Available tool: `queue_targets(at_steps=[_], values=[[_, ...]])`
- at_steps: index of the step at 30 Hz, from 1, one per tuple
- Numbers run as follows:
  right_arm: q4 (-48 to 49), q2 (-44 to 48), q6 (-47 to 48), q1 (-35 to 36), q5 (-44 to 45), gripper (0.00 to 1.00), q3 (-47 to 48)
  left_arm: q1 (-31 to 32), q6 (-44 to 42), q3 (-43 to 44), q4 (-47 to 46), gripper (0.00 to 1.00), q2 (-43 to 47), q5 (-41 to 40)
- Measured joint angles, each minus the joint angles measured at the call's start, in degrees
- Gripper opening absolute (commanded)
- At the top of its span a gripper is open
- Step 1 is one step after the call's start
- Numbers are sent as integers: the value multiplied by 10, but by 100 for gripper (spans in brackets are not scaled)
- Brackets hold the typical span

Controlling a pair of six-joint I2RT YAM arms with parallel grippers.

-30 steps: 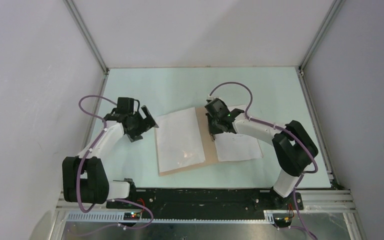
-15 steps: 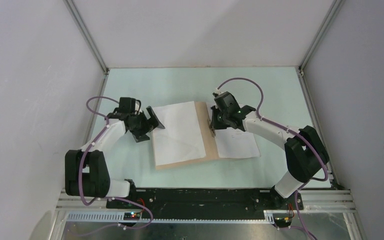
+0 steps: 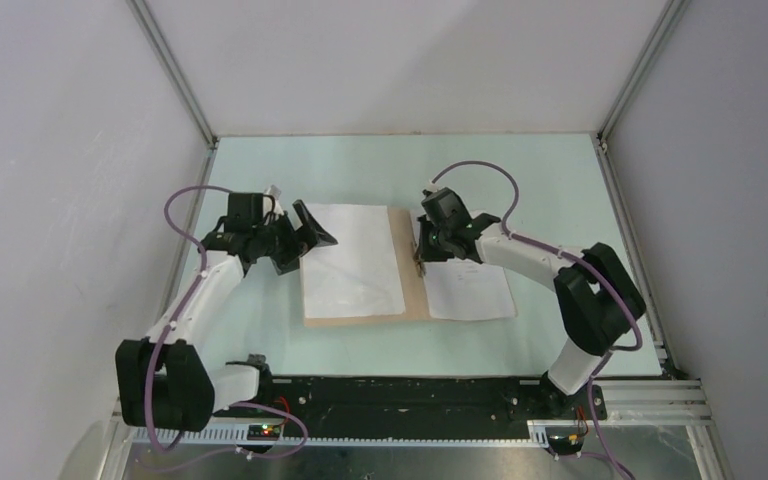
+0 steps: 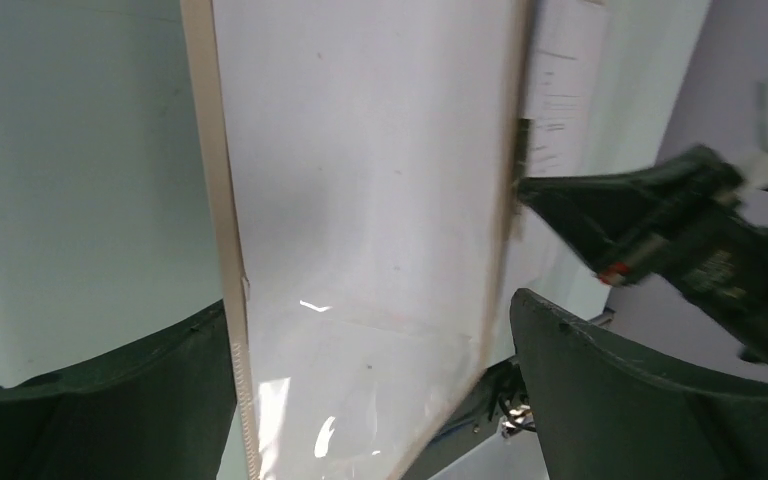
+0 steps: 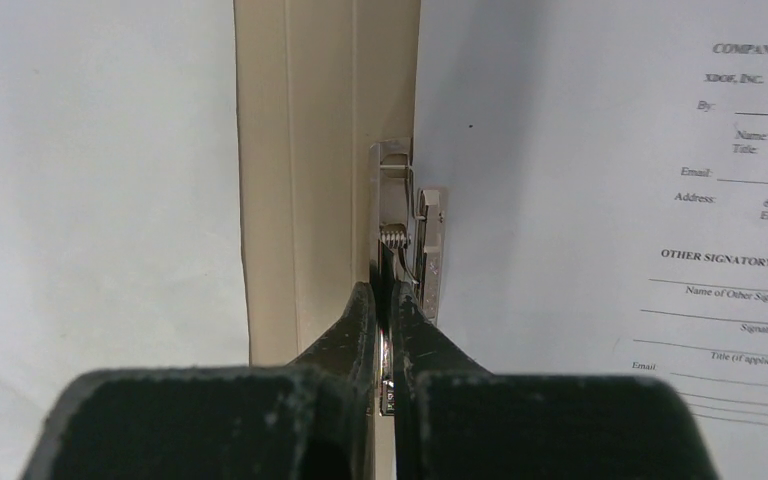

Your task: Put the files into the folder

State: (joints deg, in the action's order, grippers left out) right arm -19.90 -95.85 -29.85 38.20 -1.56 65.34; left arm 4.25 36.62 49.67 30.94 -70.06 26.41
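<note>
The tan folder (image 3: pixel 416 270) lies open at the table's middle, a glossy clear sleeve (image 3: pixel 352 260) covering its left half. The files (image 3: pixel 472 290), white sheets with printed lines, lie on its right half beside the spine. My right gripper (image 3: pixel 421 262) is shut on the small metal spine clip (image 5: pixel 406 232), its jaws (image 5: pixel 388 295) pinching the clip's lever. My left gripper (image 3: pixel 310 248) stands open at the folder's far left edge. In the left wrist view its fingers (image 4: pixel 90 400) flank the sleeve (image 4: pixel 360 230) without touching it. The files (image 4: pixel 560 90) show beyond.
Grey enclosure walls with metal frame posts (image 3: pixel 175 75) surround the pale green table (image 3: pixel 360 165). The black base rail (image 3: pixel 390 395) runs along the near edge. Purple cables loop over both arms.
The folder has shifted left and squared up with the table. My left gripper moved farther away and right, to the folder's far left corner. The right gripper stayed shut on the clip.
</note>
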Motion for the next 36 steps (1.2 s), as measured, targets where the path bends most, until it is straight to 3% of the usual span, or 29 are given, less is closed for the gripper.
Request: queue_targets(at_steps=[9, 17, 19, 26, 36], values=[[43, -66, -52, 59, 53, 0, -1, 37, 6, 40, 0, 100, 44, 1], [76, -88, -101, 89, 70, 3, 6, 116, 9, 117, 5, 100, 44, -46], [83, -88, -111, 91, 68, 7, 10, 135, 9, 137, 4, 100, 42, -60], [105, -95, -146, 88, 30, 41, 16, 200, 15, 171, 6, 100, 17, -123], [118, -90, -160, 72, -19, 48, 16, 270, 30, 218, 16, 100, -23, -188]])
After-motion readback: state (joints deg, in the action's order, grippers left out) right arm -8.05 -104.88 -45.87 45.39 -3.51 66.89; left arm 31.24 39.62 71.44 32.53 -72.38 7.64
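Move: The folder's left cover is already tilted up, its outer edge between my wide-open left fingers. The cover's middle lies about 12 cm right of my left hand, level with it and 6 cm lower, and the tan spine some 23 cm right and 9 cm lower. My shut right fingers hover about 4 cm above the spine, which lies 2 cm to their left, with the metal clip 1 cm left; the right-hand file sheet is centred 11 cm right and 2 cm back. With its fingers still wide open behind the outer edge, my left hand carries the left cover up about 12 cm and right about 11 cm towards the spine, tipping its fingers up some 20 degrees. My right hand sinks about 4 cm towards the spine while sweeping left some 8 cm, pushing the folder along, then rises about 2 cm and opens its fingers about halfway astride the spine strip. ##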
